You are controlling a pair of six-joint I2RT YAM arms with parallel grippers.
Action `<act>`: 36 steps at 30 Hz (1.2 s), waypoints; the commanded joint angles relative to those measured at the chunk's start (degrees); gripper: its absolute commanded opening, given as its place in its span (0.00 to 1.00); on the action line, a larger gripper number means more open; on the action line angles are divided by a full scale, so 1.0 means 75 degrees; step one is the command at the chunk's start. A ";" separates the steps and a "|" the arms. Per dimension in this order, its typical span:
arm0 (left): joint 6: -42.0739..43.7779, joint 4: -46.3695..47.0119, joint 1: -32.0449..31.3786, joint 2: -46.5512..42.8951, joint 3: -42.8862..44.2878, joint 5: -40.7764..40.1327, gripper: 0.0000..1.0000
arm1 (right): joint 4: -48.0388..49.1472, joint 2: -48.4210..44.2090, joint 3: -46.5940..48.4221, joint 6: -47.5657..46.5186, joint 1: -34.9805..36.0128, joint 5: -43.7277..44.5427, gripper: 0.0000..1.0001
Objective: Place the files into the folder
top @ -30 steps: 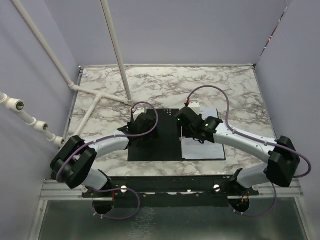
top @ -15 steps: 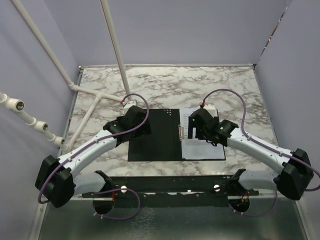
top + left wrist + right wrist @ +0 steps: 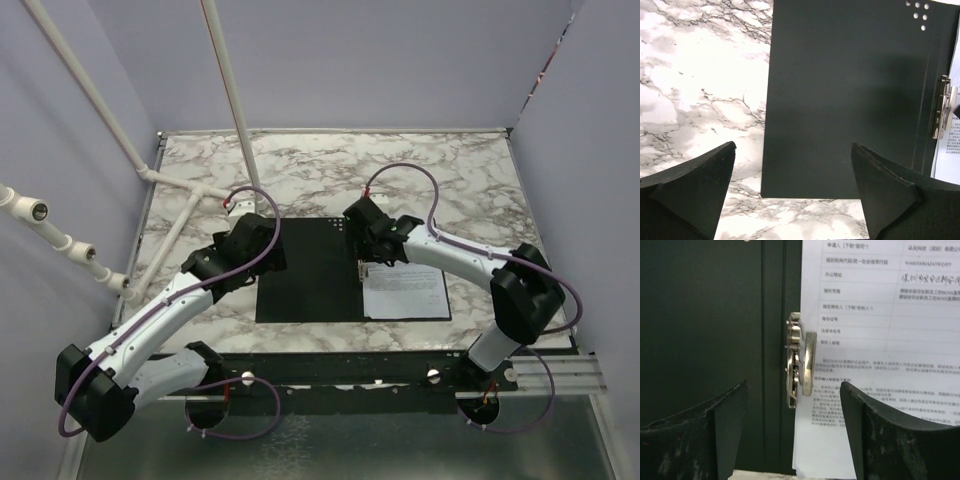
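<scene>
The folder (image 3: 305,275) lies open and flat on the marble, black inside up, with its silver clip (image 3: 361,272) on the spine. The files (image 3: 408,292), white sheets with printed text, rest on its right half. In the right wrist view the clip (image 3: 799,360) overlaps the left edge of the files (image 3: 880,340). My right gripper (image 3: 794,385) hangs open above the clip's near end, holding nothing; in the top view the right gripper (image 3: 368,252) is over the spine. My left gripper (image 3: 793,146) is open and empty above the folder (image 3: 850,90), near its left corner.
White pipes (image 3: 190,200) run across the table's far left corner. Purple walls close in the marble table (image 3: 450,180) on three sides. A black rail (image 3: 340,365) with both arm bases lines the near edge.
My left arm has drawn back to the left, off the folder's black half. My right gripper has shifted left from over the files to the clip, its jaws widening, then narrowing a little.
</scene>
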 commanded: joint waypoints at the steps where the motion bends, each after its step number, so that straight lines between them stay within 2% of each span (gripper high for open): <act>1: 0.0327 -0.0187 0.0029 -0.0322 0.0154 0.0047 0.99 | 0.0047 0.0772 0.0549 0.0021 -0.0003 0.0173 0.76; 5: 0.0419 -0.0190 0.0029 -0.0501 0.0130 0.0093 0.99 | -0.0056 0.1248 0.0708 0.0136 -0.0009 0.0388 0.71; 11: 0.0488 -0.0134 0.0034 -0.0546 0.0081 0.0167 0.99 | -0.0159 0.1651 0.0804 0.0325 -0.0002 0.0608 0.59; 19: 0.0515 -0.0027 0.0023 -0.0610 -0.0023 0.0308 0.99 | -0.0189 0.1872 0.0674 0.0410 -0.0006 0.0673 0.56; 26: 0.0512 -0.0024 0.0030 -0.0618 -0.0046 0.0296 0.99 | -0.0007 0.1993 0.0552 0.0437 -0.0002 0.0744 0.43; 29: 0.0503 -0.0031 0.0031 -0.0578 -0.0046 0.0299 0.99 | 0.0042 0.2032 0.0560 0.0387 -0.0006 0.0758 0.41; 32: 0.0482 -0.0032 0.0028 -0.0543 -0.0057 0.0289 0.99 | 0.0058 0.2076 0.0539 0.0353 -0.0011 0.0763 0.35; 36: 0.0446 -0.0029 0.0027 -0.0477 -0.0070 0.0259 0.99 | 0.0199 0.2036 0.0345 0.0329 -0.0022 0.0758 0.21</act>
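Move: The metal clip on the folder's spine lies about 6 cm below the right hand and some 2 cm ahead, with practically no offset sideways. From the clip, the files' middle is about 11 cm to the right and the bare black cover's middle about 13 cm to the left, both level with it fore and aft. From the left hand the clip is roughly 21 cm right, 6 cm ahead and 12 cm below. The right hand brings its two fingertips down on either side of the folder's metal clip and pinches it. It sinks about 5.5 cm in all, nudging 1 to 2 cm forward at the start, its left side tipping down some 5 degrees. The fingers narrow all the way, from about three-quarters open to nearly a quarter, while the hand holds almost still over the last part. ##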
